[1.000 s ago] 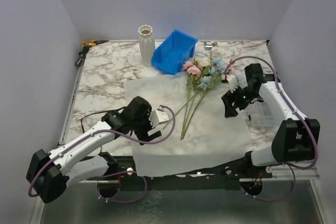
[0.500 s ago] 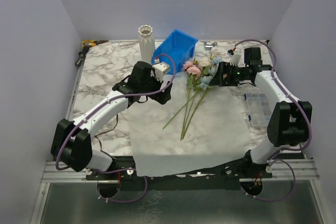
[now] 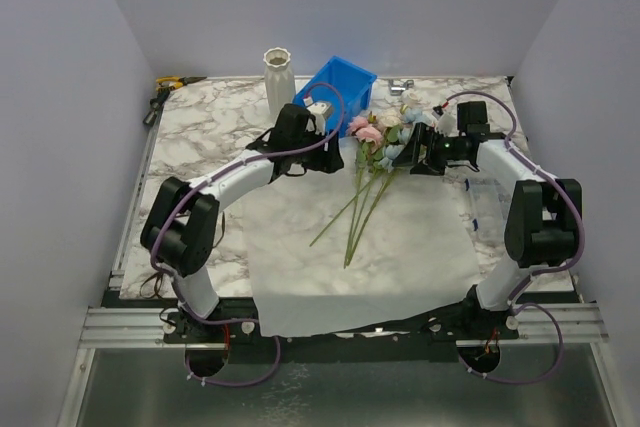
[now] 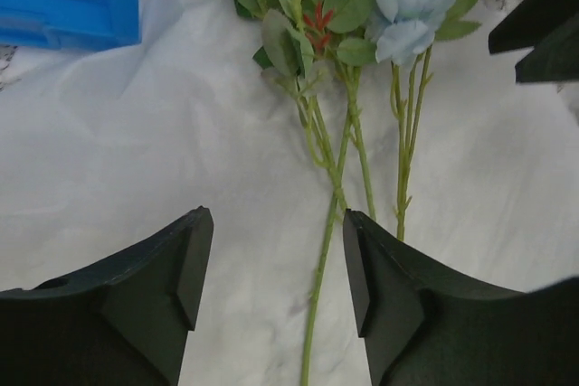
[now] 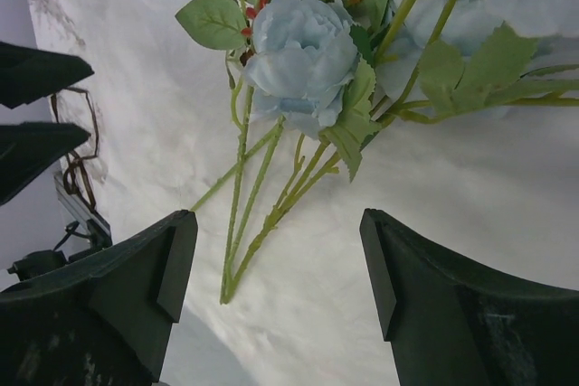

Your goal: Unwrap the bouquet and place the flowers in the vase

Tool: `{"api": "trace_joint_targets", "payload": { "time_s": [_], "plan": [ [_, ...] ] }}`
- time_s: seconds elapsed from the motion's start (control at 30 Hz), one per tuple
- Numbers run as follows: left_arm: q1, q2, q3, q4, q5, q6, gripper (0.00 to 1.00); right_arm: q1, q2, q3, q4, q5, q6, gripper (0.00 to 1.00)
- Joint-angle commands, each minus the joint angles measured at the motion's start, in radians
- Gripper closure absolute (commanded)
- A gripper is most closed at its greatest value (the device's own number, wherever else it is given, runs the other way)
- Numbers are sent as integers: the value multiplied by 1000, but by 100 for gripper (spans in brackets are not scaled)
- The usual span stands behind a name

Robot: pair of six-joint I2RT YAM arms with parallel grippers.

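Observation:
The flowers (image 3: 378, 142) lie loose on the opened white wrapping paper (image 3: 400, 247), heads toward the back, stems (image 3: 355, 217) fanning toward the front. The ribbed off-white vase (image 3: 278, 79) stands upright at the back left. My left gripper (image 3: 330, 157) hovers open just left of the stems; in its wrist view the left gripper (image 4: 274, 250) has one green stem (image 4: 321, 259) lying between the fingers, untouched. My right gripper (image 3: 408, 147) is open beside the flower heads; in its wrist view the right gripper (image 5: 276, 250) faces a pale blue rose (image 5: 303, 51) with stems (image 5: 244, 223) below.
A blue plastic bin (image 3: 335, 97) sits right of the vase, close behind the left wrist. Yellow-handled pliers (image 3: 170, 82) lie at the back left corner, a small metal part (image 3: 400, 87) at the back. A clear plastic piece (image 3: 485, 207) lies by the right arm.
Both arms have swung in from the table's sides to the flowers: the left from the front left up beside the bin, the right from the right side to the flower heads.

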Motion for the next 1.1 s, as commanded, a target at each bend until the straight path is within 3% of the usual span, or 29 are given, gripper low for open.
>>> {"api": "trace_joint_targets", "payload": {
  "time_s": [0.0,0.23,0.73,0.9,1.07],
  "plan": [
    [-3,106,93,119,53,-186,37,2,-14,5,-24,39,-53,18],
    [-40,280,225,121,16,-245,38,2,11,26,-62,27,-84,19],
    [-92,539,470,-7,-73,-183,44,2,46,104,-127,35,-158,21],
    [-88,567,509,-59,-104,-210,57,2,39,93,-135,28,-169,22],
    [-84,550,541,-64,-76,-233,80,0,34,91,-137,28,-187,23]
  ]
}}
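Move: The green stem just below the pink rose lies about 7 cm ahead of the left hand, 10 cm to its right and 9 cm below. The pink rose is some 6 cm farther out than that spot and 1 cm farther right; the lower blue rose lies 7 cm to the right of the spot and 1 cm farther out. The blue bin is about 21 cm ahead of the left hand and 2 cm to its right. From the right hand, the stem is some 12 cm left and 4 cm ahead. Towards the stem under the pink rose, the left hand sweeps about 10 cm right and 7 cm forward while sinking, then drops nearly straight down onto it, some 9 cm lower in all. Its fingers, tipping about 10 degrees further down, stay half open until low, then close around stem and leaf, just below the bloom. ##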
